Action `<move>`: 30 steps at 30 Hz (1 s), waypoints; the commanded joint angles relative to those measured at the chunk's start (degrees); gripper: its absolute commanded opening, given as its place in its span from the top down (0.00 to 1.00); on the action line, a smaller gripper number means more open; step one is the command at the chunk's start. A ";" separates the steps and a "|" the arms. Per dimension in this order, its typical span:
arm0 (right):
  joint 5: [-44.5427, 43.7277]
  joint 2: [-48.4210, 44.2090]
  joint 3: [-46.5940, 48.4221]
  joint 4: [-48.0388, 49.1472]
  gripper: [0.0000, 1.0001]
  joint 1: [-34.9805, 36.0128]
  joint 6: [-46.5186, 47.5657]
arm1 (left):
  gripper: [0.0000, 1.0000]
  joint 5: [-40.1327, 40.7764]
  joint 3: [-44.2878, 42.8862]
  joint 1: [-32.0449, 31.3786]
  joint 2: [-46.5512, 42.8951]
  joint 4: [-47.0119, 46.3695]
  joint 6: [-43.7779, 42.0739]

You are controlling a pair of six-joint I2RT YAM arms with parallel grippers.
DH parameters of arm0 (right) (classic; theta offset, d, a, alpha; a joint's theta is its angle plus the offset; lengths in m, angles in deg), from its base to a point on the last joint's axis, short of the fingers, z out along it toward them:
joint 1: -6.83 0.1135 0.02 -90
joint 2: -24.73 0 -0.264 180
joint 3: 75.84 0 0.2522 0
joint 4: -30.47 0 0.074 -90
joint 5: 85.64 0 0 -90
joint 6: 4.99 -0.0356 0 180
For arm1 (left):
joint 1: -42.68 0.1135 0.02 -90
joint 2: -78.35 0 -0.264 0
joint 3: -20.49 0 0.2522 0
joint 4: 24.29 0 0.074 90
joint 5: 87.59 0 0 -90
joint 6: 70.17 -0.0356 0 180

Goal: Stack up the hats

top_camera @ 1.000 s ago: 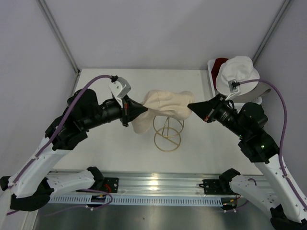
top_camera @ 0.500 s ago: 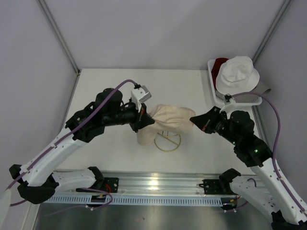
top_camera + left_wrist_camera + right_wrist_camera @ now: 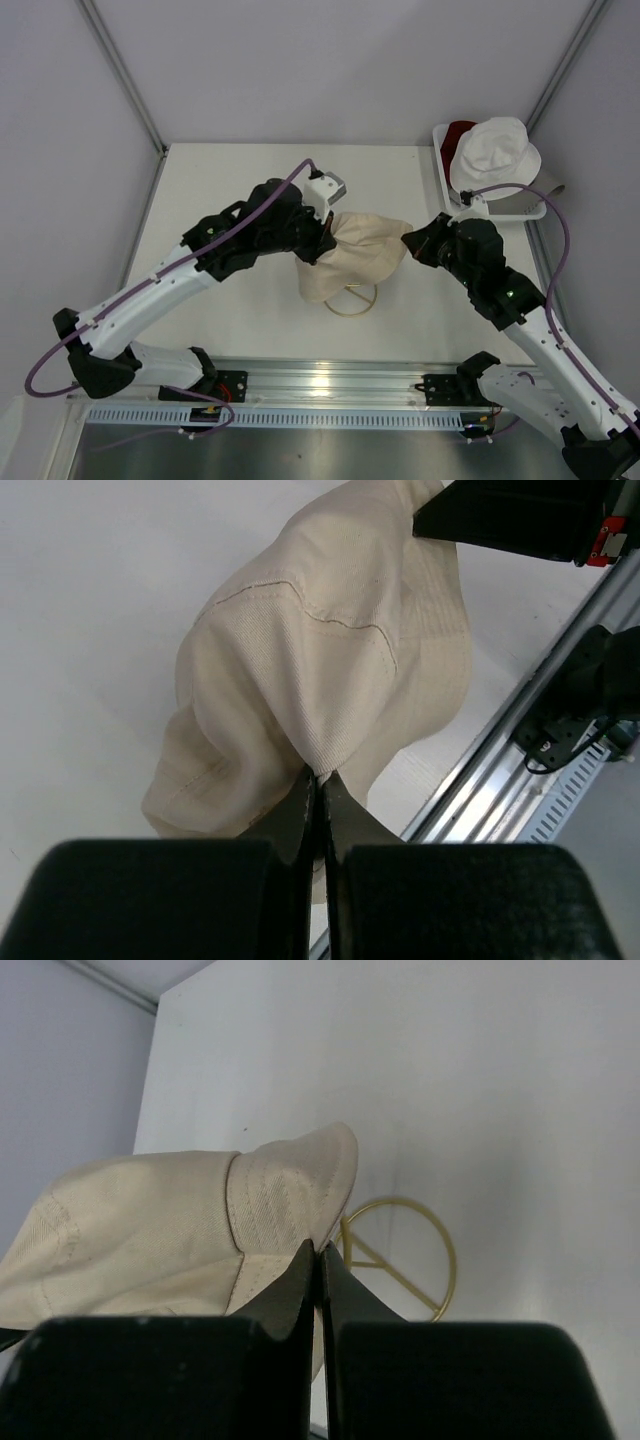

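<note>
Both grippers hold the beige hat [image 3: 355, 262] [image 3: 320, 660] [image 3: 170, 1230] stretched over the gold wire stand [image 3: 352, 297] [image 3: 410, 1260] in the middle of the table. My left gripper [image 3: 326, 232] [image 3: 318, 778] is shut on the hat's left brim. On the right brim my right gripper [image 3: 408, 240] [image 3: 320, 1250] is also shut. The hat hangs down over the stand's top, and only the ring base shows. A white hat [image 3: 495, 152] lies at the back right, partly over a dark red hat [image 3: 456, 133].
A white basket [image 3: 520, 208] at the back right corner holds the white and dark red hats. An aluminium rail [image 3: 330, 385] runs along the near edge of the table. Grey walls enclose the table on three sides.
Both arms have moved toward the near side and down with the beige hat. The hat has come down over the stand, hiding its upper wire.
</note>
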 commanded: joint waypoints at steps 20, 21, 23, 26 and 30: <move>-4.11 -0.38 -16.57 5.04 1.00 -4.90 3.31 | 0.15 26.58 -0.69 -8.61 -3.35 -3.31 13.05; -2.45 -0.20 -17.09 5.39 1.00 -5.25 3.40 | 0.11 28.51 1.85 -8.53 -4.76 -4.37 17.94; -0.25 -0.20 -18.50 7.76 1.00 -5.60 4.62 | 0.06 34.32 6.17 -8.09 -8.98 -5.96 25.07; 6.60 -0.64 -21.22 13.90 1.00 -5.52 6.91 | 0.08 33.74 16.70 -5.37 -15.29 -9.63 42.04; 10.57 -0.91 -23.25 18.40 1.00 -5.52 6.48 | 0.12 30.64 31.99 -2.73 -21.29 -20.71 55.48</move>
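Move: Both hands already hold the beige hat stretched between them over the gold wire stand. From the right hand, the stand's middle is about 11 cm to the left, nearly level fore and aft, and 18 cm lower. The white hat in the basket lies some 35 cm ahead of that hand, 27 cm to its right and 19 cm below. From the left hand, the stand is roughly 6 cm ahead, 9 cm to the right and 22 cm below. Down goes the right hand, some 13 cm beside the stand, easing a few centimetres right and partly back, while still pinching the hat's edge. The left hand edges slightly right, opens wide and lets go of the cloth, then swings left about 9 cm away from the hat, turning some 40 degrees counter-clockwise and dipping at the end. ##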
